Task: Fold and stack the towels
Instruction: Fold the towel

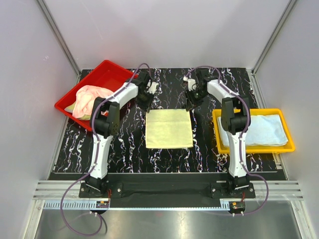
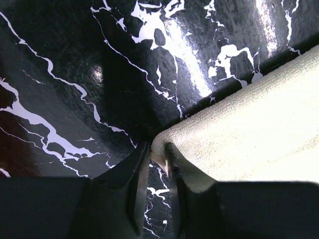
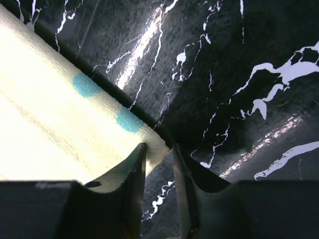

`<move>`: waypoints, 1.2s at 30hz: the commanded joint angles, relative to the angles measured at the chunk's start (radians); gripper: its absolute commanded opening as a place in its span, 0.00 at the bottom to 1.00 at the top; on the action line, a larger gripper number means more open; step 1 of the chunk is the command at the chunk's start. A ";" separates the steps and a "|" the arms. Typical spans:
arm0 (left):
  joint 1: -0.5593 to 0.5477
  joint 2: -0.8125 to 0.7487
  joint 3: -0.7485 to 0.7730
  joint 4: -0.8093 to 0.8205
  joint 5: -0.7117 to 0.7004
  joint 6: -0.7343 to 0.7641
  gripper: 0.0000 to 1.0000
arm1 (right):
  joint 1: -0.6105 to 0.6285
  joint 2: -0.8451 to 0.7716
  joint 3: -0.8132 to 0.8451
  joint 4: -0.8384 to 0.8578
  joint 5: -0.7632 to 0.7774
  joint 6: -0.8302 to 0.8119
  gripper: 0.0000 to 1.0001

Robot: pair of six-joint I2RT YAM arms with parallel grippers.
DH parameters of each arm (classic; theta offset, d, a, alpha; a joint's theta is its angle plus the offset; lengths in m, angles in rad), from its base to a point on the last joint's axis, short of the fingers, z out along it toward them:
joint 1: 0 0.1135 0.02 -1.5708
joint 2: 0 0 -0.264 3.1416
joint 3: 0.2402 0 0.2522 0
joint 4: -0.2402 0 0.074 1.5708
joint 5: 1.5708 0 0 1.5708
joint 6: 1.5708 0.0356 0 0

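A pale yellow towel (image 1: 169, 128) lies flat on the middle of the black marbled table. My left gripper (image 1: 146, 105) is down at its far left corner and my right gripper (image 1: 191, 104) at its far right corner. In the left wrist view the towel corner (image 2: 160, 142) sits between the tips of the left gripper (image 2: 157, 152), whose jaws stand narrowly open with table showing between them. In the right wrist view the other corner (image 3: 155, 144), near two teal marks, touches one finger of the open right gripper (image 3: 159, 149); a gap separates it from the other finger.
A red tray (image 1: 112, 69) at the back left holds a crumpled pink towel (image 1: 88, 98) over a yellow-green one. A yellow tray (image 1: 286, 144) at the right holds a folded pale blue towel (image 1: 264, 130). Grey walls enclose the table.
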 commanded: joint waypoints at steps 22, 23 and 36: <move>0.022 -0.108 -0.014 0.036 0.022 0.049 0.00 | -0.002 -0.213 -0.177 0.228 -0.039 -0.176 0.00; 0.020 -0.125 -0.036 0.046 0.015 0.045 0.00 | -0.002 -0.228 -0.194 0.275 -0.031 -0.169 0.00; 0.011 -0.384 -0.302 0.201 0.045 0.042 0.00 | -0.002 -0.560 -0.645 0.705 -0.028 -0.205 0.00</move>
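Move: The yellow towel's far-left corner already sits between the left fingertips, practically at the hand point, with the towel's middle about 10 cm back and 10 cm to the right of it; the red bin's middle is some 25 cm left and 9 cm farther out. The far-right corner likewise sits between the right fingertips, the towel's middle about 10 cm back and 11 cm left, the yellow bin's middle some 29 cm right and 12 cm back. Shut both grippers fully on the yellow towel's two far corners, pinching them while the hands stay low. Hold there briefly, then raise both hands together, straight up by about 7 to 8 cm and only slightly back at the end, keeping the grip. Let the fingertips swing outward, away from the base, as you lift: some 10 degrees on the left, about 30 on the right. ##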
